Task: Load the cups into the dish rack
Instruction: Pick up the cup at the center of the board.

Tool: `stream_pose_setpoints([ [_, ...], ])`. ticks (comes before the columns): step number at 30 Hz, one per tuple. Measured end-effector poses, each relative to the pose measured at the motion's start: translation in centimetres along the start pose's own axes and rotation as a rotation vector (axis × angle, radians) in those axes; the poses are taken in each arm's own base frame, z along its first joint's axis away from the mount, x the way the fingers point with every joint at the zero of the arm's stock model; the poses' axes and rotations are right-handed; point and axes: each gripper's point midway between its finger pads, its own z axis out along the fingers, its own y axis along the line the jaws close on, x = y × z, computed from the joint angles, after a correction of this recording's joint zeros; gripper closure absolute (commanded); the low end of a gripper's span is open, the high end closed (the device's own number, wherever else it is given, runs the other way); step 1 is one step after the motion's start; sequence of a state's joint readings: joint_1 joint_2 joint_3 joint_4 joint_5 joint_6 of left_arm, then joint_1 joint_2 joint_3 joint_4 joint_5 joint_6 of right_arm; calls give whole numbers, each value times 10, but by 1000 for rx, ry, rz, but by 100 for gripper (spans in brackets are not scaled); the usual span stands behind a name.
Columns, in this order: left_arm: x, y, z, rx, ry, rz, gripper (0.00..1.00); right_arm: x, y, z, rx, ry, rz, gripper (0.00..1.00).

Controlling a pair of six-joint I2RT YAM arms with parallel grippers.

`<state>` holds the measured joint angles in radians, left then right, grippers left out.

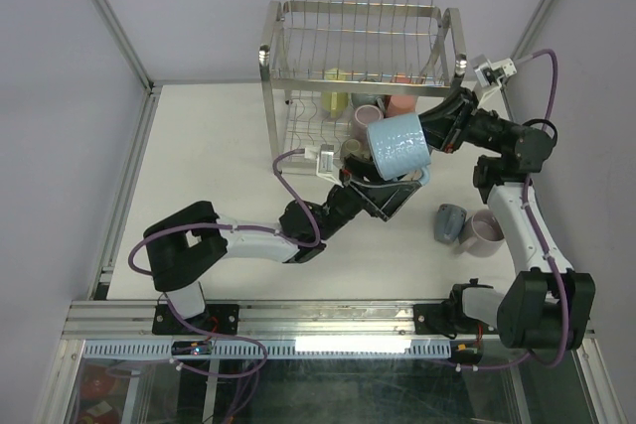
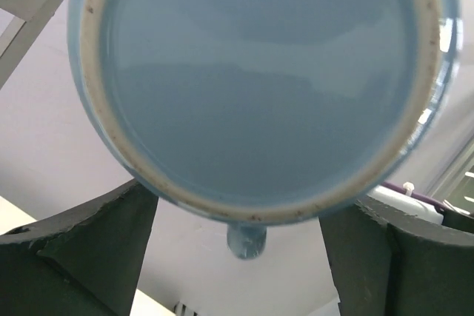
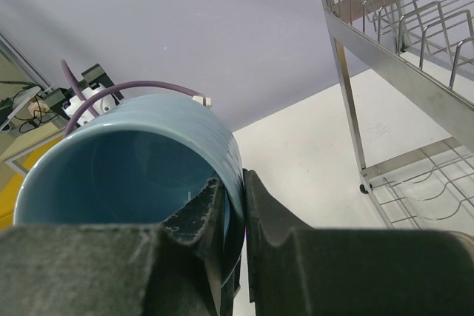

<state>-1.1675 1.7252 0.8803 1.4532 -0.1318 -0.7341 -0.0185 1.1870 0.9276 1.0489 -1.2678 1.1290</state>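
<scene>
A light blue cup [image 1: 397, 144] hangs in the air in front of the dish rack [image 1: 273, 57], tilted on its side. My right gripper [image 1: 437, 133] is shut on its rim wall, one finger inside and one outside [image 3: 231, 183]. My left gripper [image 1: 390, 189] sits open just below the cup, and its fingers [image 2: 89, 257] stand on either side of the cup's round base [image 2: 252, 79]. The cup's handle [image 2: 246, 240] points down between them. Yellow-green [image 1: 338, 76], pink [image 1: 402, 104] and mauve [image 1: 366, 118] cups sit in the rack.
A grey-blue cup [image 1: 449, 222] and a mauve cup [image 1: 484, 232] lie on the white table [image 1: 209, 156] by the right arm. The rack's steel legs and lower tier [image 3: 415, 175] stand close behind the held cup. Frame posts border the table.
</scene>
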Motion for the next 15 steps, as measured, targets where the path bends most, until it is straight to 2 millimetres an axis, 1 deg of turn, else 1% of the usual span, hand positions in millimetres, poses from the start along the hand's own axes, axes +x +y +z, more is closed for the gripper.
stream_pose_setpoints([
  [4, 5, 5, 8, -11, -15, -29, 27, 1, 0, 0, -3, -34, -18, 100],
  [7, 7, 5, 10, -20, -23, -44, 32, 0, -1, -1, -1, -69, -28, 100],
  [13, 4, 3, 13, -32, -51, -58, 54, -3, 0, -2, -3, -129, -42, 100],
  [15, 4, 3, 13, -35, -53, -59, 56, -3, 0, -2, -1, -149, -39, 100],
])
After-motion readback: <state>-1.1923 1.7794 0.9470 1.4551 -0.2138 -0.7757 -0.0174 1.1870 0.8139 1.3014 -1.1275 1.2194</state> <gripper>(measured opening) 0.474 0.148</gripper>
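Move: The blue cup's handle is just off the left fingertips: about 2 cm ahead, 3 cm right and 2 cm up, with the cup body's middle some 6 cm ahead and 4 cm up. From the right hand, which pinches the rim, the handle lies roughly 5 cm back, 1 cm left and 5 cm below. From the left hand, the blue-grey cup stands about 14 cm right, 2 cm ahead and 31 cm down, and the dish rack's middle some 24 cm ahead, 8 cm left and 15 cm down. Rightward by little more than 1 cm, the left hand eases in to bring the blue cup's handle between its fingertips, then stays there while its fingers close to roughly half open around the handle. The right hand stays in place with its pinch on the rim and tilts the cup by under 10 degrees, its left-pointing fingers rising and swinging slightly forward. ##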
